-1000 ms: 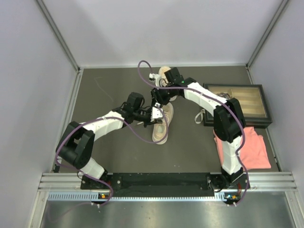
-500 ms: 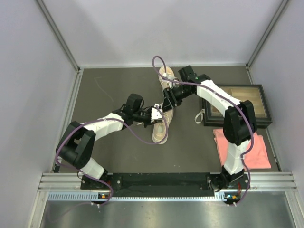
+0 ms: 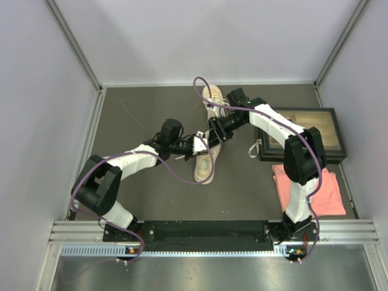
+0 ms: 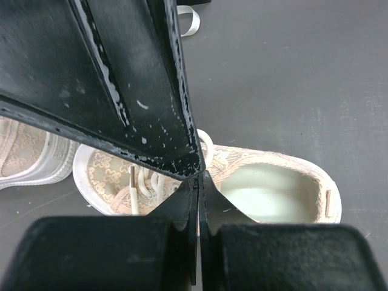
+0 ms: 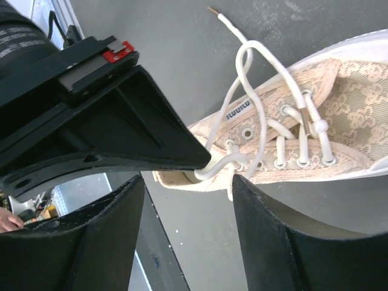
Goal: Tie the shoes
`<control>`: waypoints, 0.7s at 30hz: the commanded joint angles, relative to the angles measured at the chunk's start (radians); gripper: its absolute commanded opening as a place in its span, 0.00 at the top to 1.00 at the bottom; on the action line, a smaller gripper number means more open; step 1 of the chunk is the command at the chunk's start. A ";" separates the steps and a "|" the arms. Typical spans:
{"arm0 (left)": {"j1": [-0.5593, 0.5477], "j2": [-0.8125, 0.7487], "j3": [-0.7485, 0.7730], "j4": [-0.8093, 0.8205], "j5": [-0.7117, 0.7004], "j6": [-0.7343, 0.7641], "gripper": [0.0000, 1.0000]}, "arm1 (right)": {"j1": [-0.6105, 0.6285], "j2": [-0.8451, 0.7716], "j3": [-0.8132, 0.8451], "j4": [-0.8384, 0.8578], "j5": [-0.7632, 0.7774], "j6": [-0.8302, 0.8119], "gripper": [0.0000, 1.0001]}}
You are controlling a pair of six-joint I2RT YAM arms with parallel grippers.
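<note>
Two beige shoes lie on the dark table: the near one [image 3: 206, 160] and the far one [image 3: 213, 96]. My left gripper [image 3: 202, 144] is over the near shoe [image 4: 273, 188], its jaws pressed together [image 4: 200, 177]. In the right wrist view a white lace loop [image 5: 225, 166] comes out from under the left gripper's fingertip [image 5: 200, 154], so the left gripper is shut on the lace. My right gripper [image 3: 214, 131] hovers right beside it, open [image 5: 189, 182], nothing between its fingers. The lace loop sits just above the gap. A loose lace end [image 5: 233, 27] trails off the shoe [image 5: 345, 121].
A black-framed box with wooden compartments [image 3: 309, 128] stands at the right, with a white strap [image 3: 254, 147] beside its left edge. A pink cloth [image 3: 312, 193] lies in front of it. Metal rails border the table on both sides.
The right gripper has opened wider and shifted slightly right and toward the near shoe, its arm swinging outward. The left gripper has stayed shut in place.
</note>
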 commanded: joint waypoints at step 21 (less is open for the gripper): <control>0.001 -0.038 -0.017 0.088 -0.006 -0.005 1.00 | -0.003 0.054 0.032 0.087 0.020 0.058 0.81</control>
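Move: The lace loop, still in the shut left fingers, pokes out about 2 cm to the right of that hand and roughly level with it; from the right hand it lies some 2 cm ahead and 3 cm below, neither left nor right. The tied shoe's middle is about 5 cm back, 2 cm left and 9 cm below the right hand; the other shoe stands about 17 cm ahead, straight out and 10 cm below. Keep the left gripper shut and in place, holding the lace loop up. Lower the open right gripper about 2.5 cm while easing it some 2 cm forward, so its fingers come down either side of the loop beside the left fingertips; then hold there and keep closing, from over half open to about a quarter. ##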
